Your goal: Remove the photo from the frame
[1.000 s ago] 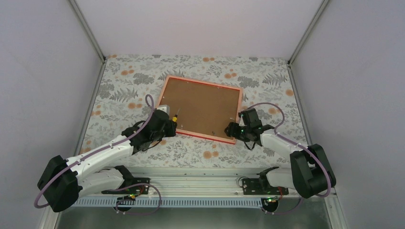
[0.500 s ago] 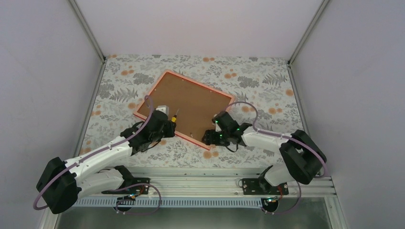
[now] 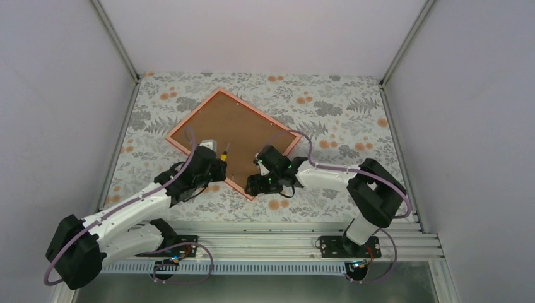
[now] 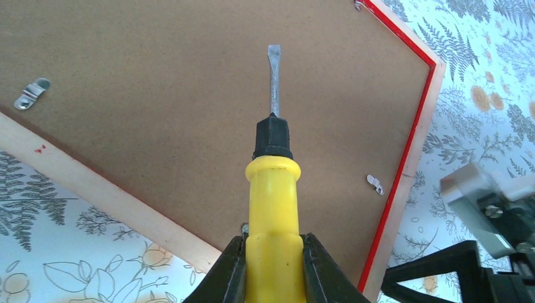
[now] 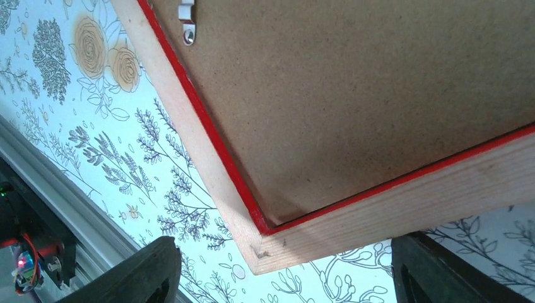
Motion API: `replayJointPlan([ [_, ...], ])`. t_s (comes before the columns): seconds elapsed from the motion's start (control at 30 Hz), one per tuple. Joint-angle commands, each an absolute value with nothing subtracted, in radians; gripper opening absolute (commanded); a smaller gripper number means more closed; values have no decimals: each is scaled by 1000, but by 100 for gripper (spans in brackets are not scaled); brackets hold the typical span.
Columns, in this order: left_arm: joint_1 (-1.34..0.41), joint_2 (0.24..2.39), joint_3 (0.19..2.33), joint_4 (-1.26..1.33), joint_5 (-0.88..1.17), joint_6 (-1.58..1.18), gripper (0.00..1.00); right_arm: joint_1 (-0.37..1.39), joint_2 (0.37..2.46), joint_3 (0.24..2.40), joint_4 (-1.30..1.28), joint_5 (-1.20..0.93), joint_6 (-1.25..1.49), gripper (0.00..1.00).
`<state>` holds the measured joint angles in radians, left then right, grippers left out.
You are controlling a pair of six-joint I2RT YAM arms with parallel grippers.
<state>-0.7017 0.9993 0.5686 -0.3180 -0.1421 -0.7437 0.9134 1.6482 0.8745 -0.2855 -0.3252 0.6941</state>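
The red frame [image 3: 235, 134] lies face down on the floral table, turned like a diamond, with its brown fibreboard backing [image 4: 158, 95] up. The photo is hidden under the backing. My left gripper [image 3: 216, 166] is shut on a yellow-handled screwdriver [image 4: 272, 208]; its blade points over the backing from the frame's near-left edge. My right gripper [image 3: 255, 187] is open, its fingers [image 5: 151, 271] spread either side of the frame's near corner [image 5: 265, 243]. Small metal tabs [image 4: 375, 184] hold the backing along the edges.
Another metal tab [image 4: 33, 93] sits at the backing's left edge, and one [image 5: 187, 25] near the right gripper. A metal rail [image 3: 265, 230] runs along the table's near edge. Grey walls enclose the table on three sides.
My right gripper has swept left with the frame's near corner, turning the frame clockwise into a diamond. My left gripper has stayed almost in place with the screwdriver.
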Motion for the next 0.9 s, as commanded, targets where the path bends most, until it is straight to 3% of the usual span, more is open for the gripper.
replayJointPlan([
  [0.0,-678,975,554,-324,-141,-721,2,871,1614,952,-378,-310,571,74],
  [0.3,-645,1006,575,-326,-120,-693,2,600,1605,1054,-413,-282,325,75],
  [0.6,-617,1057,592,-312,-89,-677,2,414,1815,1248,-322,-274,158,74],
  [0.87,-600,1111,602,-286,-46,-652,2,354,2033,1431,-318,-322,66,69],
])
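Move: The far-right clip on the back of the frame lies about 26 cm ahead of the open right gripper, 7 cm to its right and 3 cm below. From that hand, the frame's right-hand corner is some 21 cm ahead and 20 cm right; the nearest corner is about 6 cm back and 1 cm left. From the left hand, the far-right clip is about 19 cm ahead, 19 cm right and 9 cm below. Lift the right gripper off the near corner and swing it forward about 26 cm and some 10 cm right, arching roughly 6 cm up over the frame, then sinking again towards the edge beside the far-right clip. Swing the fingertips forward some 25 degrees, fingers staying open. Keep the screwdriver gripped in the left hand and ease that hand nearly 3 cm down and slightly left over the backing board. ##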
